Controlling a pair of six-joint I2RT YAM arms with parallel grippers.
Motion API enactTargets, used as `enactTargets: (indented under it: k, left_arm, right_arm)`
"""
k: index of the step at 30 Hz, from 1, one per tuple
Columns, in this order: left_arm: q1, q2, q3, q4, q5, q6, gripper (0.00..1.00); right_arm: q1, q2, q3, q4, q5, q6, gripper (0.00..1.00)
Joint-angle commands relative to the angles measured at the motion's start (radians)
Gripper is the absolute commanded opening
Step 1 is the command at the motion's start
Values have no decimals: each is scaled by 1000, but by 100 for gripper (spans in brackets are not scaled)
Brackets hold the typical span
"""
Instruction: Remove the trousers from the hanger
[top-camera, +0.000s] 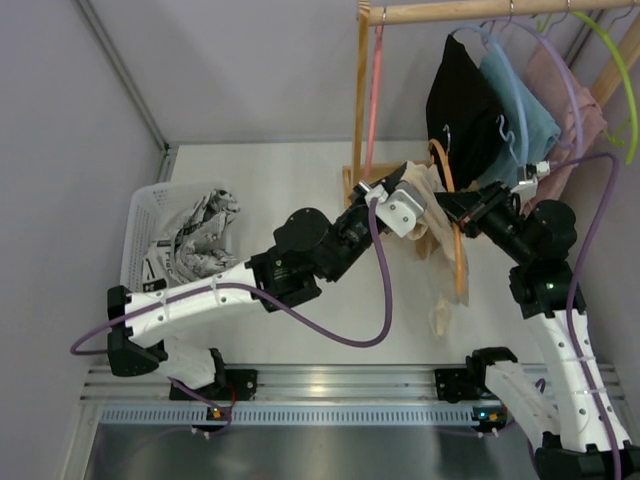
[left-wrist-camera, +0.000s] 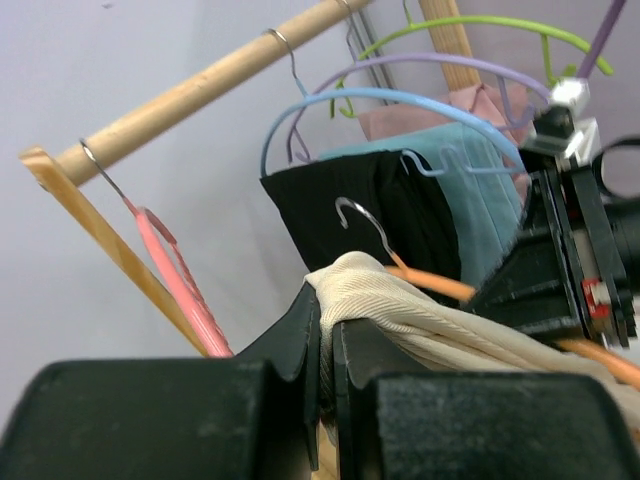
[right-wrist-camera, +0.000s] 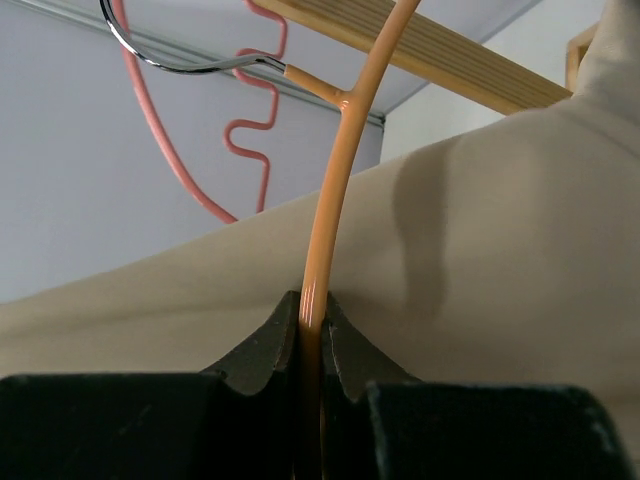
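Note:
Cream trousers (top-camera: 432, 222) hang over an orange hanger (top-camera: 459, 255) held in the air below the wooden rail. My left gripper (top-camera: 414, 200) comes in from the left. In the left wrist view it (left-wrist-camera: 328, 312) is shut on a bunched fold of the trousers (left-wrist-camera: 410, 315), with the orange hanger (left-wrist-camera: 432, 283) and its metal hook just behind. My right gripper (top-camera: 452, 206) reaches in from the right. In the right wrist view it (right-wrist-camera: 312, 312) is shut on the hanger's orange bar (right-wrist-camera: 328, 220), with the trousers (right-wrist-camera: 480, 270) draped behind the bar.
The wooden rail (top-camera: 500, 11) carries hangers with a black garment (top-camera: 462, 100), a teal one (top-camera: 520, 110) and a pink one (top-camera: 575, 110). An empty pink hanger (top-camera: 376, 80) hangs by the rack post. A white basket (top-camera: 140, 215) with patterned cloth stands at the left.

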Motion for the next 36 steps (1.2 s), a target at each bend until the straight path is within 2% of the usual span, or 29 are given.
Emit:
enactTargets:
  k: [1, 16, 26, 36]
  left_arm:
    - [3, -21, 122, 88, -18, 39, 0]
    - [1, 65, 410, 89, -1, 138, 0]
    - [-6, 137, 662, 89, 10, 269, 0]
    - [-8, 156, 788, 151, 12, 426, 0]
  right_arm:
    - [2, -22, -22, 63, 11, -71, 0]
    - [2, -24, -115, 14, 25, -164, 0]
    - [2, -27, -145, -13, 25, -196, 0]
    - [3, -36, -194, -52, 23, -263, 0]
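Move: The left hand pinches the end of the beige trousers, and the orange hanger they run through lies some 9 cm to its right, about 4 cm back and 6 cm lower. From the left hand, the black garment hangs about 13 cm ahead, 12 cm right and slightly higher, and the empty coral hanger about 13 cm ahead, 3 cm left and level. The right hand grips the orange hanger, with the pinched trouser end about 9 cm to its left, 1 cm ahead and 5 cm higher. Keeping its pinch on the trouser end, the left hand draws it up about 24 cm, away from the orange hanger, swinging roughly 10 cm to the left mainly in the fast last part, while the wrist tilts some 30 degrees so the fingers point steeply upward. Against that pull the right hand keeps its hold on the hanger and takes it down about 11 cm, pausing midway, its wrist tipping slightly down and rolling a little. ##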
